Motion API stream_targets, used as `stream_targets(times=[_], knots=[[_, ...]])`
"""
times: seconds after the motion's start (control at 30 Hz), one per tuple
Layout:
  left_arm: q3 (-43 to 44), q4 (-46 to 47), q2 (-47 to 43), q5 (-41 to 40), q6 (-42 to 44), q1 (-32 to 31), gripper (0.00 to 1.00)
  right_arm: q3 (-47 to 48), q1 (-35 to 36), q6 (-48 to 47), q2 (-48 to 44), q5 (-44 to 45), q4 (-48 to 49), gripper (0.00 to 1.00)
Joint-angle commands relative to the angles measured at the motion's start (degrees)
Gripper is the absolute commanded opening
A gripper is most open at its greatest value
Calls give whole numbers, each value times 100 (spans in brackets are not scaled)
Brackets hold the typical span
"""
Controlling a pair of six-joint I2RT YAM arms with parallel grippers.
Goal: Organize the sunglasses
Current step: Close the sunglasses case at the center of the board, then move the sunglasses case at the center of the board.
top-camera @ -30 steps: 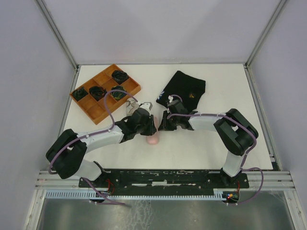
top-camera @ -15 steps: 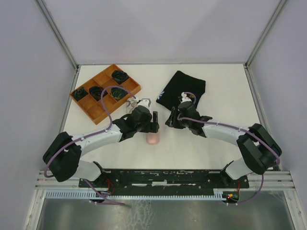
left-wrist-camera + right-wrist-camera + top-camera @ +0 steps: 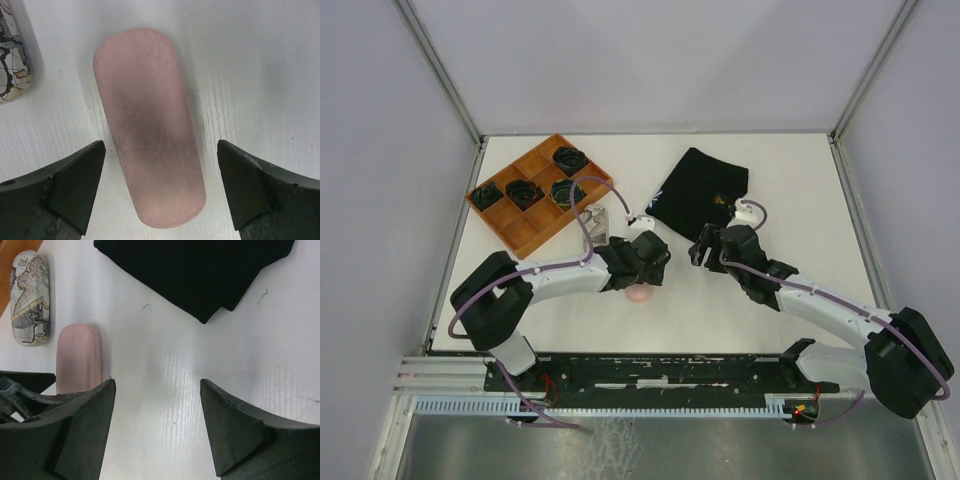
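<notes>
No sunglasses show in any view. A closed oblong pink glasses case [image 3: 638,293] [image 3: 150,125] [image 3: 78,357] lies flat on the white table. My left gripper [image 3: 640,272] [image 3: 160,165] hovers over its near end, open, the fingers standing apart from both sides of the case. My right gripper [image 3: 705,245] [image 3: 157,395] is open over bare table to the right of the pink case, with nothing between its fingers.
A grey map-patterned glasses case [image 3: 597,222] [image 3: 12,55] [image 3: 31,297] lies just up-left of the pink one. A black cloth [image 3: 705,185] [image 3: 200,270] is spread at the back centre. A wooden compartment tray [image 3: 523,231] with dark items sits back left.
Both grippers have opened. The right arm has drawn back to the right, away from the pink case. The left wrist has shifted right and stays over the case.
</notes>
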Motion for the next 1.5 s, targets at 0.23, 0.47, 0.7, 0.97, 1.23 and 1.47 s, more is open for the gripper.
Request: stream_targets(times=[0.23, 0.47, 0.7, 0.97, 1.23, 1.47], knots=[[515, -230, 586, -561, -255, -152, 73, -49, -76, -261, -380, 488, -166, 76], [779, -320, 534, -996, -61, -85, 51, 9, -87, -318, -386, 445, -154, 76], [1293, 29, 693, -877, 375, 617, 49, 28, -91, -416, -409, 439, -251, 76], [1664, 684, 1112, -174, 987, 1301, 49, 78, -110, -482, -424, 378, -383, 76], [1850, 805, 1558, 40, 1158, 1582, 49, 69, -147, -484, -482, 397, -446, 76], [1904, 934, 1770, 162, 1245, 1636, 56, 77, -157, -479, -470, 352, -495, 76]])
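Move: The closed pink case lies right under the open left fingers, its middle some 2 cm ahead of the hand and about 2 cm below. The map-print case is about 14 cm ahead of that hand and 13 cm left; the black bag's middle is roughly 24 cm ahead and 17 cm right, and the wooden tray's about 24 cm ahead and 30 cm left. From the right hand, the pink case is about 16 cm left, nearly level fore and aft and some 8 cm lower. The left hand sinks about 2 cm over the pink case and closes its wide-open fingers partway, pinching the case by its two long sides, then lifts it about 4 cm and carries it some 13 cm forward with a slight drift left, turning a little counter-clockwise, before lowering it beside the map-print case with the grip kept. Meanwhile the right hand, empty and still open, eases about 3 cm farther right, away from where the case lay. ##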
